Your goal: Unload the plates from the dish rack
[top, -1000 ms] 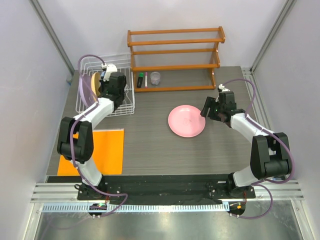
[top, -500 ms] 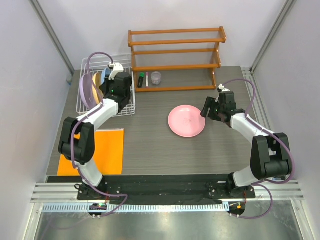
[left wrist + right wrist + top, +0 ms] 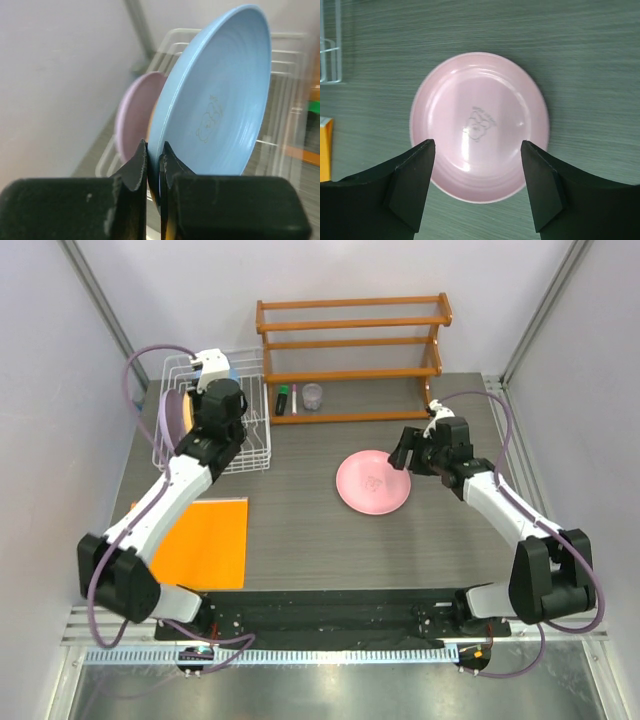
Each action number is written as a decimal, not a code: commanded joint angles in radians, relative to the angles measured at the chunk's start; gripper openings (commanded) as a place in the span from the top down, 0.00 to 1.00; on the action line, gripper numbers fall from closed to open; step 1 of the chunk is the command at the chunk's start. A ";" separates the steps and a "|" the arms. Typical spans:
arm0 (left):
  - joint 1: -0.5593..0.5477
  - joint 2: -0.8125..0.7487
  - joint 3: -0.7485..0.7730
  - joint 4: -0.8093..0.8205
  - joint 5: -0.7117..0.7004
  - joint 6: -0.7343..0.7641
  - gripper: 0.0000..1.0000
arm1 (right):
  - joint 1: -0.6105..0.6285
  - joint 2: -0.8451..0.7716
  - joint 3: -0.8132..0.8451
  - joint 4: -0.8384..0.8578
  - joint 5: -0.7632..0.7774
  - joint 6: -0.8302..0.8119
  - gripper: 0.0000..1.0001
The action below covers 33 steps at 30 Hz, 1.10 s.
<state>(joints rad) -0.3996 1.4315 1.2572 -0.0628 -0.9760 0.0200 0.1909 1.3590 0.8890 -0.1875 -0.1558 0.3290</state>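
My left gripper [image 3: 154, 150] is shut on the lower rim of the light blue plate [image 3: 220, 100], which it holds on edge above the white wire dish rack [image 3: 287, 55]. Behind it a lavender plate [image 3: 132, 110] stands in the rack, with a thin yellow edge showing between the two. From above, the left gripper [image 3: 215, 392] hangs over the dish rack [image 3: 255, 455], the blue plate [image 3: 230, 370] peeking out at its far side and the lavender plate [image 3: 172, 412] to its left. The pink plate [image 3: 479, 125] lies flat on the table, and my right gripper [image 3: 477, 150] hovers open over its far right edge.
An orange-brown wooden shelf [image 3: 350, 340] stands at the back, with a small clear cup [image 3: 311, 395] and a green marker [image 3: 282, 400] on its lowest level. An orange mat [image 3: 205, 540] lies at the front left of the dark table [image 3: 300, 520].
My left arm has stretched out and lifted the blue plate up out of the rack. My right gripper has shifted slightly left, over the pink plate's edge, still open.
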 commanded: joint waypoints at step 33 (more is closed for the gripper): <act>-0.111 -0.112 -0.289 0.046 0.959 -0.673 1.00 | 0.206 0.199 0.133 0.341 -0.232 0.142 0.34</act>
<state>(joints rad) -0.5041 1.3228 0.9970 -0.1127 -0.0616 -0.6151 0.3927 1.5421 0.9699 0.0921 -0.3435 0.4557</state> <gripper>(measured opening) 0.054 0.726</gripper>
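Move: My left hand already holds the blue plate by its rim and takes it to my open right gripper, about 48 cm to its right, 5 back and 18 lower. Some 19 cm below the left hand, the yellow plate stands 5 ahead and 4 left, the purple plate 4 ahead and 9 left. From my right hand the blue plate's middle is about 51 cm left, 12 ahead and 20 up; the pink plate lies level, 5 left and 12 below. I swing my left hand about 20 cm right, away from the rack, dropping some 10 cm after a slight rise and drawing back 6, keeping the pinch while I turn clockwise and roll the left side down, each over 40 degrees. My right hand comes about 12 cm left to meet it, rising over the pink plate, then sinking, until its open fingers straddle the blue plate's far rim. ##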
